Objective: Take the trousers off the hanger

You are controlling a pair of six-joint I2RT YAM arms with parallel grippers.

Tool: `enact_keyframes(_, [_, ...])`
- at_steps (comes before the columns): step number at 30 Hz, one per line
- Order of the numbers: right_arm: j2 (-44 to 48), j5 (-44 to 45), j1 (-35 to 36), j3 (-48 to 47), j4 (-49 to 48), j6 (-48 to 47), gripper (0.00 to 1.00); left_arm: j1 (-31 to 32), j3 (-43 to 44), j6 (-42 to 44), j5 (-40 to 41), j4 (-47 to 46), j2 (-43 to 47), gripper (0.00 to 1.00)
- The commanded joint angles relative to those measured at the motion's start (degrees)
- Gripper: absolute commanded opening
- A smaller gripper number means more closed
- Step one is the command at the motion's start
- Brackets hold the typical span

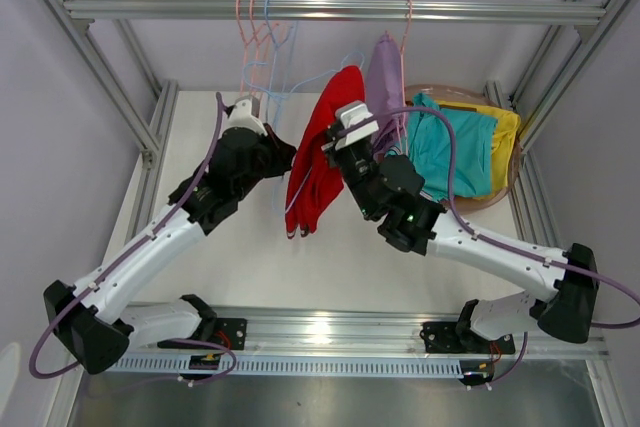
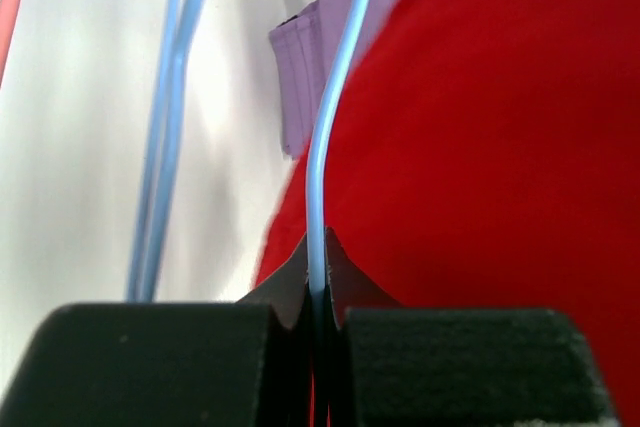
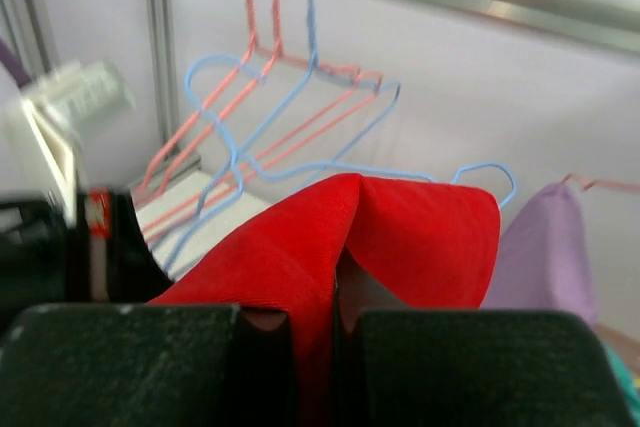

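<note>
The red trousers [image 1: 318, 157] hang draped over a light blue wire hanger [image 1: 330, 80] below the rail. My left gripper [image 1: 284, 154] is on their left side, shut on the blue hanger wire [image 2: 325, 147], with the red trousers [image 2: 480, 147] just behind it. My right gripper [image 1: 334, 145] is on their right side, shut on a fold of the red trousers [image 3: 400, 227]. The lavender trousers [image 1: 384, 82] hang on a pink hanger to the right. Teal trousers [image 1: 445, 152] and yellow trousers [image 1: 503, 132] lie in the tub.
The pinkish round tub [image 1: 503, 195] stands at the back right. Several empty pink and blue hangers [image 1: 262, 42] hang from the metal rail [image 1: 150, 9] on the left. Frame posts [image 1: 150, 137] run along both sides.
</note>
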State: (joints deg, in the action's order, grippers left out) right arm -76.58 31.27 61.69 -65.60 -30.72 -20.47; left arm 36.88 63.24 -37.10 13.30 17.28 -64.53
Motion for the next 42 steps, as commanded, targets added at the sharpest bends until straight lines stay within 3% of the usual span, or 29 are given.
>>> enact_keyframes(1, [2.9,0.9,0.4,-12.7,-1.6,-4.7,0.0,0.3,3.7,2.3,1.6,0.2,-1.9,0.01])
enact_keyframes(10, [6.2,4.4,1.1,-27.0,8.1,-14.5,0.0,1.9,4.8,3.4,1.8,1.3,-4.0,0.01])
enact_keyframes(22, [21.9,12.2,4.1,-21.2,10.9,-21.7,0.0,3.5,5.2,4.7,2.4,1.3,-4.3,0.0])
enact_keyframes(26, [23.8,22.3,4.0,-16.0,-1.3,-32.5,0.0,4.5,5.3,5.5,3.0,1.4,-4.4,0.0])
enact_keyframes(29, [25.3,25.2,3.7,-11.7,-15.8,-42.3,0.0,5.3,5.5,5.9,3.4,1.4,-4.6,0.0])
enact_keyframes(31, [26.3,25.4,3.3,-10.3,-16.4,-44.1,0.0,5.5,5.6,6.1,3.6,1.4,-4.8,0.01])
enact_keyframes(38, [31.9,26.1,-4.1,-5.9,-12.7,-38.7,0.0,6.4,5.8,6.3,3.5,1.7,-5.4,0.0])
enact_keyframes(42, [36.9,25.3,-12.0,-6.5,-1.1,-30.1,0.0,7.1,5.9,6.7,3.8,1.7,-5.9,0.0])
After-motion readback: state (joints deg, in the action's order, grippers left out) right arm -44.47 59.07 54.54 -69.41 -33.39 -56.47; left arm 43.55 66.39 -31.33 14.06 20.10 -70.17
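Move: The right hand already grips the red trousers. From it the basket, already holding the teal and yellow pairs, lies about 20 cm ahead, 30 cm to the right and nearly 40 cm below; the purple trousers hang some 16 cm ahead, 11 cm right and 10 cm lower. The left hand already holds the blue hanger, with the red trousers' middle 7 cm to its right, 2 cm ahead and 2 cm above, and the parked hangers about 12 cm ahead, 6 cm left and 10 cm up. With its pinch kept on the red trousers, the right hand pulls them off the blue hanger, first up almost 18 cm, then sweeping to the robot's right some 33 cm and back a little, turning clockwise and sinking slightly at the end. The left hand keeps hold of the hanger, drifting about 4 cm right and a little down. ##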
